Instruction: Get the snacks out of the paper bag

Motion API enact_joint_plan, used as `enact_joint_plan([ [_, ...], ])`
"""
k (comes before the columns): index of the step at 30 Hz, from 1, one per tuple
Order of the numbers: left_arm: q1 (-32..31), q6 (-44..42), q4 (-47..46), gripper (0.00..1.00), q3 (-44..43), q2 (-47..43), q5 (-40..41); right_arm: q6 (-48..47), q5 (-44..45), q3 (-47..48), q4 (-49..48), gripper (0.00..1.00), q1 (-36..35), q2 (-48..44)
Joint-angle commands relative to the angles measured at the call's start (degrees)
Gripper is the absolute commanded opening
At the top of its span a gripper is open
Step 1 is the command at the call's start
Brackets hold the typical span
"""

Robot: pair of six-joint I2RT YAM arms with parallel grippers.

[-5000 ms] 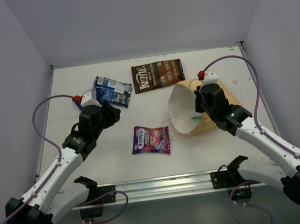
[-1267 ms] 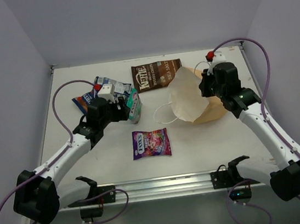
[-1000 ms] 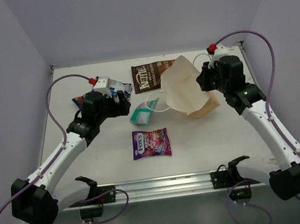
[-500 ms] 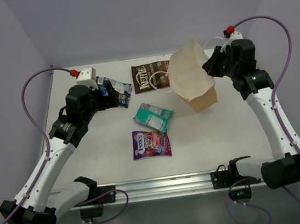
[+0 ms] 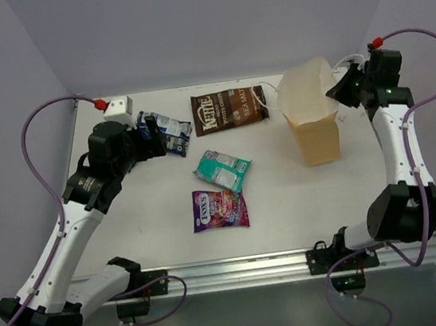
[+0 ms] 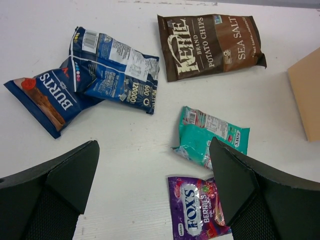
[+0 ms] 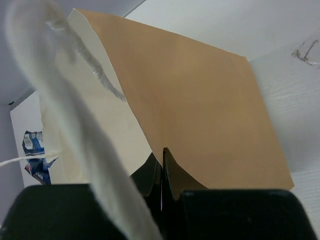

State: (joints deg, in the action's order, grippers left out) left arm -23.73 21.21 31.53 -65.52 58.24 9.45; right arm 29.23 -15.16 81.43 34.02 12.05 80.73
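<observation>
The tan paper bag (image 5: 314,114) stands upright at the back right, its white-lined mouth up; my right gripper (image 5: 343,90) is shut on its rim, as the right wrist view shows (image 7: 162,165). All the snacks lie on the table: the brown chip bag (image 5: 229,109) (image 6: 210,45), two blue packets (image 5: 164,131) (image 6: 115,72), the teal packet (image 5: 222,170) (image 6: 212,137) and the purple packet (image 5: 219,208) (image 6: 197,210). My left gripper (image 5: 144,136) is open and empty, raised above the blue packets.
A white string handle (image 7: 75,135) hangs close in front of the right wrist camera. The other handle (image 5: 262,97) droops over the chip bag. White walls close the table at the back and sides.
My right gripper lifted the bag by its rim and swung it right, standing it upright. The teal packet dropped out onto the table. My left arm drew back and rose.
</observation>
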Motion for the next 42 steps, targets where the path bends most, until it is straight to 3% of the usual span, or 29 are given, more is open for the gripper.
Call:
enact_joint_plan([
  [1,0.43,-1.61,1.86,1.00,-3.30,-1.02,0.39,-1.28,-5.85,-1.36,-2.12,0.00,1.74,2.15],
  [4,0.43,-1.52,2.92,1.00,-4.79,-1.28,0.57,-3.21,-5.06,-2.24,-1.94,0.09,2.71,2.86],
  [5,0.43,-1.52,3.19,1.00,-5.23,-1.28,0.65,-3.74,-4.45,-2.76,-2.03,0.21,2.80,2.07],
  [8,0.43,-1.61,4.15,1.00,-6.55,-1.72,0.74,-5.85,-0.06,-2.51,-0.98,0.42,3.06,0.40],
  [14,0.43,-1.88,5.56,1.00,-7.78,-1.99,0.48,-8.31,5.92,-1.71,2.01,0.73,3.15,-2.41],
  [22,0.43,-1.96,5.91,1.00,-8.31,-1.81,-0.22,-9.81,9.09,-2.06,3.42,0.84,3.15,-6.98],
  [29,0.43,-2.14,6.79,1.00,-10.86,-1.11,0.47,-10.77,14.09,0.13,6.76,0.99,3.06,-13.04],
  [33,0.43,-2.58,9.16,1.00,-14.46,-0.23,2.58,-11.48,17.88,3.64,10.62,0.99,3.15,-18.66],
  [42,0.43,-3.63,14.87,1.00,-27.81,-0.67,11.19,-11.13,16.65,14.97,9.83,0.99,2.10,-32.82],
])
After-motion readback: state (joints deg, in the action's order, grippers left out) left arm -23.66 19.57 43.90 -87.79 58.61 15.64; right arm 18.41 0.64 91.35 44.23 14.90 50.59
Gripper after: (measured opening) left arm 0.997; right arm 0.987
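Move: The paper bag is still pinched by its right rim in the right hand; its middle lies about 5 cm to the left, roughly level fore and aft, and some 12 cm below. The brown Kettle packet lies about 14 cm ahead and 30 cm left, the green packet about 4 cm back and 34 cm left, both some 26 cm below. From the empty left hand, the bag is about 9 cm ahead, 48 cm right and 14 cm lower. The paper bag's rim is lowered about 4 cm by the right hand and let go as its fingers spread wide. That hand then eases back and to the right, clear of the bag, and finally climbs fast and pulls back towards its base, fingers tipping up. The left hand, open and empty, rises roughly 12 cm away from the packets. ##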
